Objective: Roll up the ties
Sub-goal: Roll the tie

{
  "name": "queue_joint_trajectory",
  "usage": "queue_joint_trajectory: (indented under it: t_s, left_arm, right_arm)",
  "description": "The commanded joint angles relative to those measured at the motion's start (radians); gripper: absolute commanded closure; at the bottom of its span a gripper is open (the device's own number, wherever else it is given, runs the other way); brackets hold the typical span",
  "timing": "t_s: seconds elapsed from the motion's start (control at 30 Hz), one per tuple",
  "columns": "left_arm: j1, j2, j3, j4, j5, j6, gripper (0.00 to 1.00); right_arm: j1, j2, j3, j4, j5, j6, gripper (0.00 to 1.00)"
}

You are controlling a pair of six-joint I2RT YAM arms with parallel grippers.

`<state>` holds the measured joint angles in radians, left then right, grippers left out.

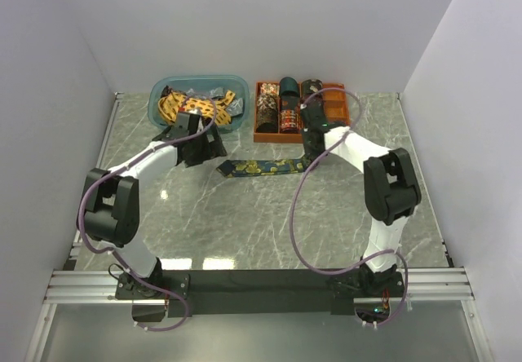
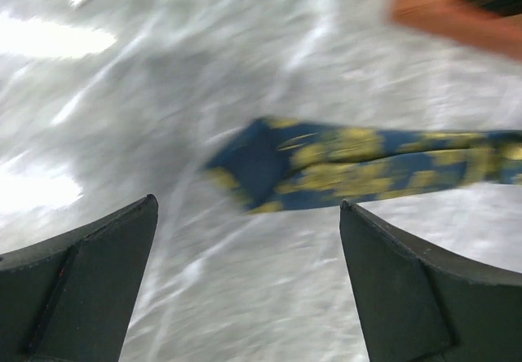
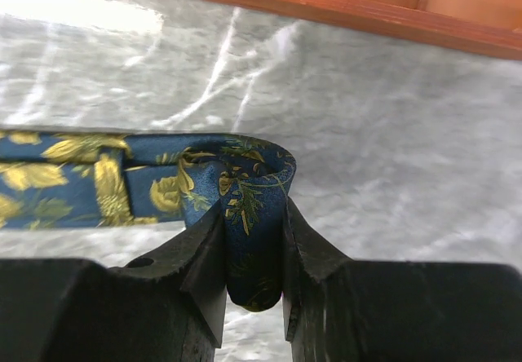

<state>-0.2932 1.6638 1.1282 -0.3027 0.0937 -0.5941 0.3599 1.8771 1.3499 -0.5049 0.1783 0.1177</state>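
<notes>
A navy tie (image 1: 265, 167) with gold motifs lies flat on the marble table, running left to right. My right gripper (image 1: 310, 156) is shut on its right end. In the right wrist view that end curls into a small loop (image 3: 253, 174) pinched between the fingers of my right gripper (image 3: 251, 219), and the rest of the tie (image 3: 73, 178) stretches away to the left. My left gripper (image 1: 208, 148) hovers just up and left of the tie's pointed end. In the blurred left wrist view, my left gripper (image 2: 249, 207) is open and empty, with the pointed end (image 2: 326, 166) beyond it.
A teal bin (image 1: 155, 105) at the back left holds loose yellow and dark ties (image 1: 183, 103). An orange divided tray (image 1: 347, 101) at the back right holds rolled ties (image 1: 277, 105); its rim (image 3: 326, 7) shows close behind the right gripper. Purple cables loop over the table.
</notes>
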Motion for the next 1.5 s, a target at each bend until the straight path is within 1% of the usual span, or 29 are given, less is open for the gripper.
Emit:
queue_joint_trajectory:
  t_s: [0.0, 0.07, 0.1, 0.13, 0.27, 0.33, 0.37, 0.47, 0.6, 0.63, 0.7, 0.73, 0.8, 0.87, 0.9, 1.03, 1.3, 1.47]
  left_arm:
    - [0.017, -0.048, -0.054, -0.033, -0.081, 0.043, 0.01]
    - [0.028, -0.065, -0.083, -0.026, -0.089, 0.048, 0.01]
    - [0.031, -0.067, -0.088, -0.024, -0.091, 0.05, 0.01]
    - [0.032, -0.068, -0.09, -0.027, -0.129, 0.054, 0.01]
    - [0.043, -0.062, -0.082, -0.032, -0.137, 0.057, 0.0]
    - [0.045, -0.062, -0.077, -0.035, -0.137, 0.054, 0.0]
    - [0.045, -0.062, -0.076, -0.038, -0.137, 0.053, 0.01]
    - [0.046, -0.07, -0.07, -0.041, -0.134, 0.053, 0.0]
    - [0.046, -0.075, -0.065, -0.045, -0.134, 0.054, 0.0]
    - [0.046, -0.075, -0.062, -0.047, -0.132, 0.054, 0.0]
    - [0.046, -0.076, -0.061, -0.047, -0.124, 0.057, 0.0]
    - [0.046, -0.075, -0.061, -0.047, -0.121, 0.057, 0.01]
    - [0.046, -0.078, -0.062, -0.047, -0.114, 0.057, 0.01]
    - [0.046, -0.078, -0.061, -0.046, -0.109, 0.057, 0.01]
    - [0.046, -0.078, -0.059, -0.044, -0.104, 0.059, 0.01]
    - [0.046, -0.075, -0.061, -0.042, -0.101, 0.056, 0.01]
    - [0.045, -0.07, -0.067, -0.032, -0.065, 0.047, 0.0]
    - [0.045, -0.058, -0.064, -0.026, -0.035, 0.045, 0.01]
  right_arm:
    - [0.068, 0.069, 0.055, -0.133, 0.341, -0.046, 1.0]
    - [0.122, 0.094, 0.092, -0.159, 0.429, -0.049, 1.0]
    - [0.137, 0.123, 0.106, -0.17, 0.504, -0.049, 1.0]
    - [0.157, 0.14, 0.136, -0.182, 0.522, -0.05, 1.0]
    - [0.261, 0.22, 0.212, -0.243, 0.61, -0.047, 0.99]
    - [0.289, 0.269, 0.253, -0.264, 0.659, -0.047, 0.98]
    - [0.301, 0.28, 0.267, -0.28, 0.659, -0.047, 0.98]
    - [0.338, 0.32, 0.317, -0.305, 0.632, -0.035, 0.95]
    - [0.373, 0.399, 0.405, -0.362, 0.555, -0.009, 0.91]
    - [0.376, 0.415, 0.435, -0.374, 0.537, -0.003, 0.85]
    - [0.378, 0.439, 0.454, -0.389, 0.486, 0.013, 0.8]
    - [0.376, 0.445, 0.459, -0.388, 0.468, 0.016, 0.74]
    - [0.375, 0.456, 0.468, -0.389, 0.435, 0.029, 0.69]
    - [0.375, 0.459, 0.472, -0.392, 0.423, 0.036, 0.66]
    - [0.376, 0.459, 0.476, -0.394, 0.409, 0.042, 0.61]
    - [0.376, 0.438, 0.469, -0.399, 0.386, 0.057, 0.52]
    - [0.376, 0.372, 0.45, -0.406, 0.372, 0.082, 0.48]
    - [0.376, 0.324, 0.463, -0.402, 0.331, 0.085, 0.39]
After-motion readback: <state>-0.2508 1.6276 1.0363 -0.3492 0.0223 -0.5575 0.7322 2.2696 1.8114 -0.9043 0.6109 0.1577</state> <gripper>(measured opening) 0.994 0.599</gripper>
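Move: The right hand already grips the rolled part of the tie; the still-flat strip it will roll over has its middle about 13 cm to the left, 1 cm back and 4 cm below. The strip's free end is roughly 26 cm left and 1 cm back; the orange box's middle is some 15 cm ahead and 2 cm left. From the empty left hand the strip's middle lies about 14 cm right, 1 cm ahead and 8 cm down. Right hand tips the roll leftward, carries it about 10 cm left, lowers, loosens; open left hand drifts leftward. ##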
